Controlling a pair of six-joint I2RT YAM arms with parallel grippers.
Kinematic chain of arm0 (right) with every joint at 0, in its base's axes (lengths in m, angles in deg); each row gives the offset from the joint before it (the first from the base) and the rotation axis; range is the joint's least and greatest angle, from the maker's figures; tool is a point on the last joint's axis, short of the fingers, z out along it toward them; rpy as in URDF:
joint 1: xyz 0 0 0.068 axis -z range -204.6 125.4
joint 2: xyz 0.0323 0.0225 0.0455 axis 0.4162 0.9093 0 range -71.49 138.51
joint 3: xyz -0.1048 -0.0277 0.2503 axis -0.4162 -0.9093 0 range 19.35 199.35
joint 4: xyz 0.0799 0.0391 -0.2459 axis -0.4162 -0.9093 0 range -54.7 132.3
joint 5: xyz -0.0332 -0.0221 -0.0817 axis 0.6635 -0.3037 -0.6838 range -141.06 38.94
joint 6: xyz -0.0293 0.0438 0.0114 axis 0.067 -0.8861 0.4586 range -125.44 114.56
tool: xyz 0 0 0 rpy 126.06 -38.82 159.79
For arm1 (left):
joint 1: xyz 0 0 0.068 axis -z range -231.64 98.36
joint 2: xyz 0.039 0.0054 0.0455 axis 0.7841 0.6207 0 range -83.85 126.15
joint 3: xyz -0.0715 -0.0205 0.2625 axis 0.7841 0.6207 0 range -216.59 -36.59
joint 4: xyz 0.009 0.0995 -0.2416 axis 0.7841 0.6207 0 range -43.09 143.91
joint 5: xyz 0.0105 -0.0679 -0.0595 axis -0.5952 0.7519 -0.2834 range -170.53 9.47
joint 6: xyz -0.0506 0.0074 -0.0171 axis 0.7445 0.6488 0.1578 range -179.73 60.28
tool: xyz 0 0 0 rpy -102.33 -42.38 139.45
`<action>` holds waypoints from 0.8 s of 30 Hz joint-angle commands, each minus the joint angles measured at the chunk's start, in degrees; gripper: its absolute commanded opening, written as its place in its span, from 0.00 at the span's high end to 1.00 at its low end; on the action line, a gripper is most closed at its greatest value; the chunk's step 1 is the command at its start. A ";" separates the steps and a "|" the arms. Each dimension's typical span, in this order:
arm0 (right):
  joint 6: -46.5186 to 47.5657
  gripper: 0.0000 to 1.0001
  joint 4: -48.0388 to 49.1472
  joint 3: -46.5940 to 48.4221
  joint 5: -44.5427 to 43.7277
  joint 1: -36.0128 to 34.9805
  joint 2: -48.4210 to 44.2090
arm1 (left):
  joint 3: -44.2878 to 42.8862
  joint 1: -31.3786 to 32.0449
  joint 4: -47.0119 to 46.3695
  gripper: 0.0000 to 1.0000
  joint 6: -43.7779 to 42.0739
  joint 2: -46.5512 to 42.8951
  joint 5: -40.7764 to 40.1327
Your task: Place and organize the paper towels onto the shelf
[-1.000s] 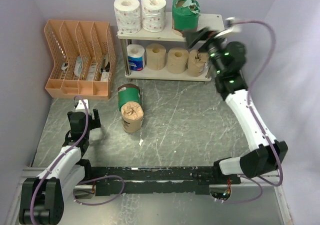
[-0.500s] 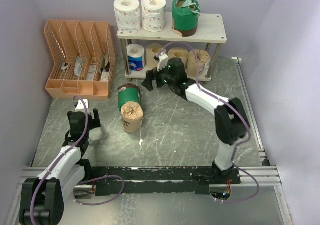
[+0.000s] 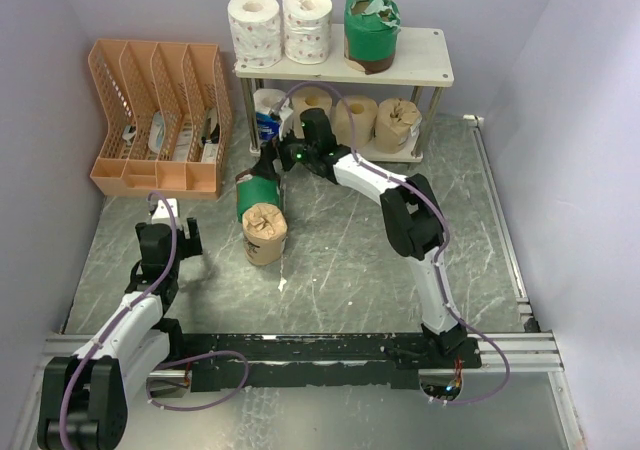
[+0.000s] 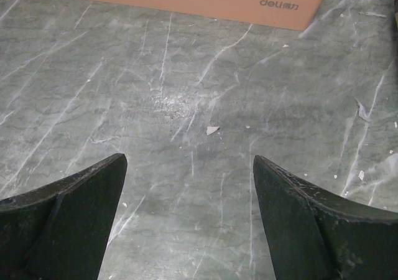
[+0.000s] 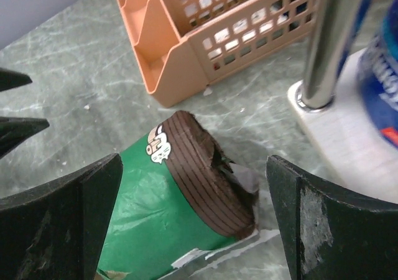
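Note:
The shelf [image 3: 425, 42] stands at the back. Its top board holds two white patterned rolls [image 3: 254, 28] and a green wrapped roll [image 3: 370, 27]. The lower board holds a blue-and-white roll [image 3: 264, 122], partly hidden by my right arm, and three tan and brown rolls [image 3: 356, 120]. On the table a green roll with a dark band [image 3: 257, 191] lies on its side, a brown-paper roll [image 3: 264, 233] in front of it. My right gripper [image 3: 268, 165] is open over the green roll [image 5: 180, 205], fingers either side. My left gripper [image 3: 167, 215] is open and empty over bare table [image 4: 186, 168].
An orange slotted file organizer [image 3: 160, 118] stands at the back left, close to the green roll; its base shows in the left wrist view [image 4: 186, 0]. A silver shelf post [image 5: 329, 37] is just behind my right gripper.
My right arm swung from the shelf's top right down and left across the shelf front to the lying green roll. The left arm has not moved.

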 commanded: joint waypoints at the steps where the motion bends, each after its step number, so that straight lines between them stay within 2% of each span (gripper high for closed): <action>1: 1.43 0.03 -0.50 1.34 5.21 -1.74 2.02 | 0.64 0.66 -2.15 0.06 0.21 -0.36 -0.80; 9: 1.29 0.10 -1.24 1.82 8.99 -2.18 4.63 | 0.57 1.30 -2.24 0.06 0.08 -0.08 -1.29; 12: 1.66 0.17 -1.25 0.96 9.22 -2.38 4.70 | 0.57 1.30 -2.24 0.06 0.08 -0.15 -1.37; 18: 3.64 0.43 -2.83 -1.58 9.75 -2.41 4.49 | 0.66 1.30 -2.15 0.06 0.12 -0.43 -1.38; 21: 5.06 0.66 -3.86 -2.94 9.76 -2.37 4.44 | 0.75 1.30 -2.15 0.06 0.13 -0.60 -1.38; 24: 6.26 0.76 -5.01 -3.74 10.14 -2.39 4.51 | 0.75 1.30 -2.15 0.06 0.09 -0.68 -1.38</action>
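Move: The green paper-towel roll lying on the table is behind and below my right hand: its middle is about 8 cm back, 2 cm left and 7 cm down, with its brown end nearest my fingers. The brown paper roll stands about 16 cm back from this hand, and the blue-labelled roll on the lower shelf is some 12 cm ahead. The orange rack is roughly 27 cm left and 10 cm ahead. From my left hand the green roll lies about 11 cm ahead and 17 cm right. I sink my right hand about 4 cm onto the brown end of the green roll while drawing it back some 4 cm, away from the shelf, and a little to my left, turning about 10 degrees counter-clockwise. Then, with the hand nearly in place, I close my wide-open fingers most of the way, pinching the brown end of the wrapper between them. ##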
